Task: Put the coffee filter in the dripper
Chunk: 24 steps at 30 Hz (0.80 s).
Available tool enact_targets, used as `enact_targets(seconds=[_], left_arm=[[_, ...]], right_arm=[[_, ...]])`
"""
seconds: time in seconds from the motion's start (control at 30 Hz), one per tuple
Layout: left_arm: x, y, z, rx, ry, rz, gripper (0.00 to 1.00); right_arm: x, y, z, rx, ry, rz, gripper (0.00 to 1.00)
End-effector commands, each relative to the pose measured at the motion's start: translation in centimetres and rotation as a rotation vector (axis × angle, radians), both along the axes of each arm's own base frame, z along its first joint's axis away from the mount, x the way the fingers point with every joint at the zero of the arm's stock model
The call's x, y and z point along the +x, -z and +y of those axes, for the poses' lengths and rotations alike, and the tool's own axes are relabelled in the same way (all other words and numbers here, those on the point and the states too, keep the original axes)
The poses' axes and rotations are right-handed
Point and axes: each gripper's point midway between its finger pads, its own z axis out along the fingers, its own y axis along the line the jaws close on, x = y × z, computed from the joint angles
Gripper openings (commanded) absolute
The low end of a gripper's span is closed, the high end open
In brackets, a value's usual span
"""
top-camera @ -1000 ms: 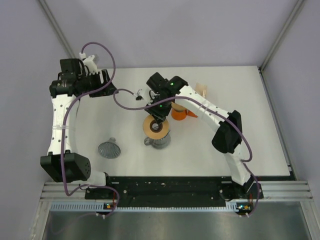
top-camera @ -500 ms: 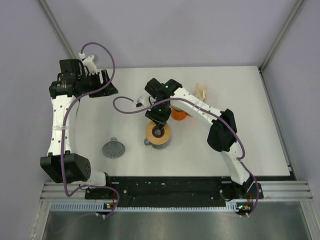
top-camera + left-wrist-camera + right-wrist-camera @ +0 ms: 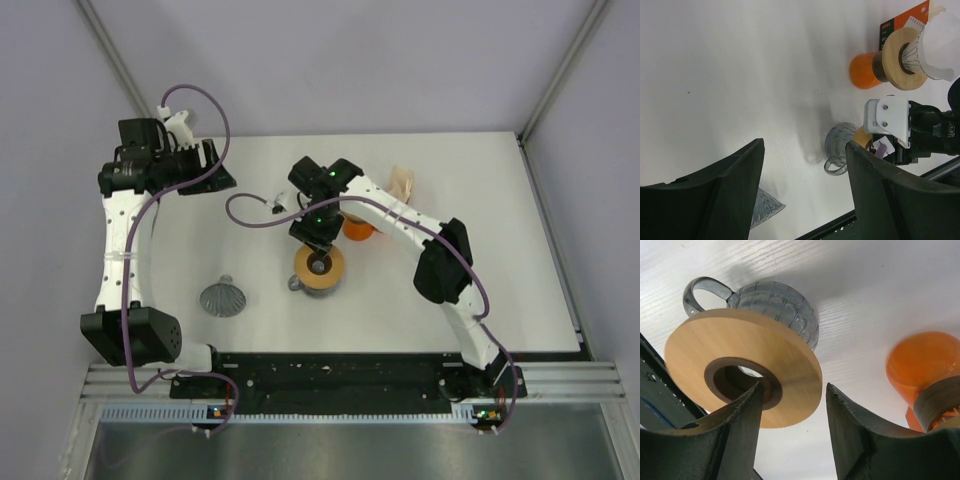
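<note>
A grey ribbed glass cup with a handle and a wooden ring (image 3: 715, 340) on top is standing mid-table. My right gripper (image 3: 316, 243) (image 3: 793, 387) is open over it. One finger reaches into the ring's hole, and the other stands clear of the rim. The clear dripper (image 3: 224, 297), a grey ribbed cone, lies on the table left of the glass cup. It shows in the left wrist view (image 3: 765, 207) beside a finger. My left gripper (image 3: 212, 168) (image 3: 805, 145) hangs open and empty at the far left.
An orange cup (image 3: 357, 228) with its own wooden ring (image 3: 902, 57) stands just behind the grey glass cup, partly under my right arm. A beige pack of paper (image 3: 402, 182) lies behind it. The black rail (image 3: 330, 372) runs along the near edge.
My right gripper brought the wooden ring down and slightly nearer, and the tilted ring now sits level. Its jaws have widened off the ring. The left arm is unchanged.
</note>
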Motion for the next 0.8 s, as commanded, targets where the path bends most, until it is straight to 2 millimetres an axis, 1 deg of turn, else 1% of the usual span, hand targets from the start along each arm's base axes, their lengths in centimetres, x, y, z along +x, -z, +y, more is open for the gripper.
enact_targets(seconds=[0.0, 0.1, 0.17, 0.23, 0.27, 0.33, 0.4, 0.43, 0.57, 0.6, 0.67, 0.73, 0.77], left_arm=[[-0.1, -1.3, -0.1, 0.004, 0.023, -0.069, 0.72], [-0.2, -1.4, 0.0, 0.012, 0.025, -0.073, 0.72], [-0.5, -1.4, 0.2, 0.026, 0.025, -0.071, 0.72], [-1.1, -1.1, 0.3, 0.072, 0.069, -0.067, 0.72], [-1.7, -0.6, 0.4, 0.104, 0.106, -0.054, 0.72], [-3.4, 1.1, 1.1, 0.193, 0.172, -0.004, 0.72], [-5.0, 3.0, 2.7, 0.315, 0.222, 0.046, 0.72], [-6.2, 4.0, 3.2, 0.364, 0.253, 0.083, 0.72], [-12.0, 8.2, 4.4, 0.507, 0.501, 0.196, 0.72], [-13.5, 9.9, 5.1, 0.546, 0.536, 0.236, 0.72], [-15.0, 11.5, 6.5, 0.62, 0.568, 0.247, 0.73], [-15.9, 12.5, 7.4, 0.637, 0.583, 0.267, 0.73], [-16.4, 13.2, 7.5, 0.631, 0.597, 0.29, 0.73]], right_arm=[[0.0, -2.1, 1.9, 0.072, -0.027, -0.042, 0.54], [-0.1, -2.4, 1.9, 0.077, -0.027, -0.045, 0.54], [-0.1, -3.0, 1.9, 0.088, -0.023, -0.053, 0.54], [-0.5, -4.2, 2.3, 0.123, -0.032, -0.058, 0.54], [-0.7, -4.8, 2.4, 0.142, -0.035, -0.054, 0.54], [-1.0, -6.4, 2.7, 0.185, -0.041, -0.068, 0.55], [-1.3, -8.2, 2.9, 0.231, -0.043, -0.092, 0.55], [-1.6, -8.9, 3.1, 0.254, -0.05, -0.095, 0.55], [-3.2, -12.6, 3.4, 0.38, -0.089, -0.113, 0.55], [-3.5, -12.8, 3.5, 0.409, -0.105, -0.117, 0.55], [-4.7, -14.7, 3.2, 0.484, -0.142, -0.141, 0.55], [-5.2, -15.1, 2.9, 0.525, -0.158, -0.169, 0.55], [-5.4, -15.4, 2.8, 0.544, -0.163, -0.185, 0.56]])
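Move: Behind and well below the left hand lies the ribbed dripper cone, about 15 cm back, 4 cm to its left and 27 cm down; the glass jug is some 12 cm back, 17 cm right and 25 cm down. The right hand's open fingers still straddle the rim of the wooden ring, its centre about 5 cm back and 1 cm left at finger height, with the jug 7 cm below it. The orange carafe stands roughly 7 cm ahead, 7 cm right and 8 cm down. Swooping back and down with a smaller drift left, the open left hand travels some 18 cm towards the dripper cone, its fingers turning from slanting forward to nearly straight down. Meanwhile the right hand, its fingers staying open, comes free of the ring's rim, rising about 10 cm and drawing a little back while its fingers tilt to point more to the left. ##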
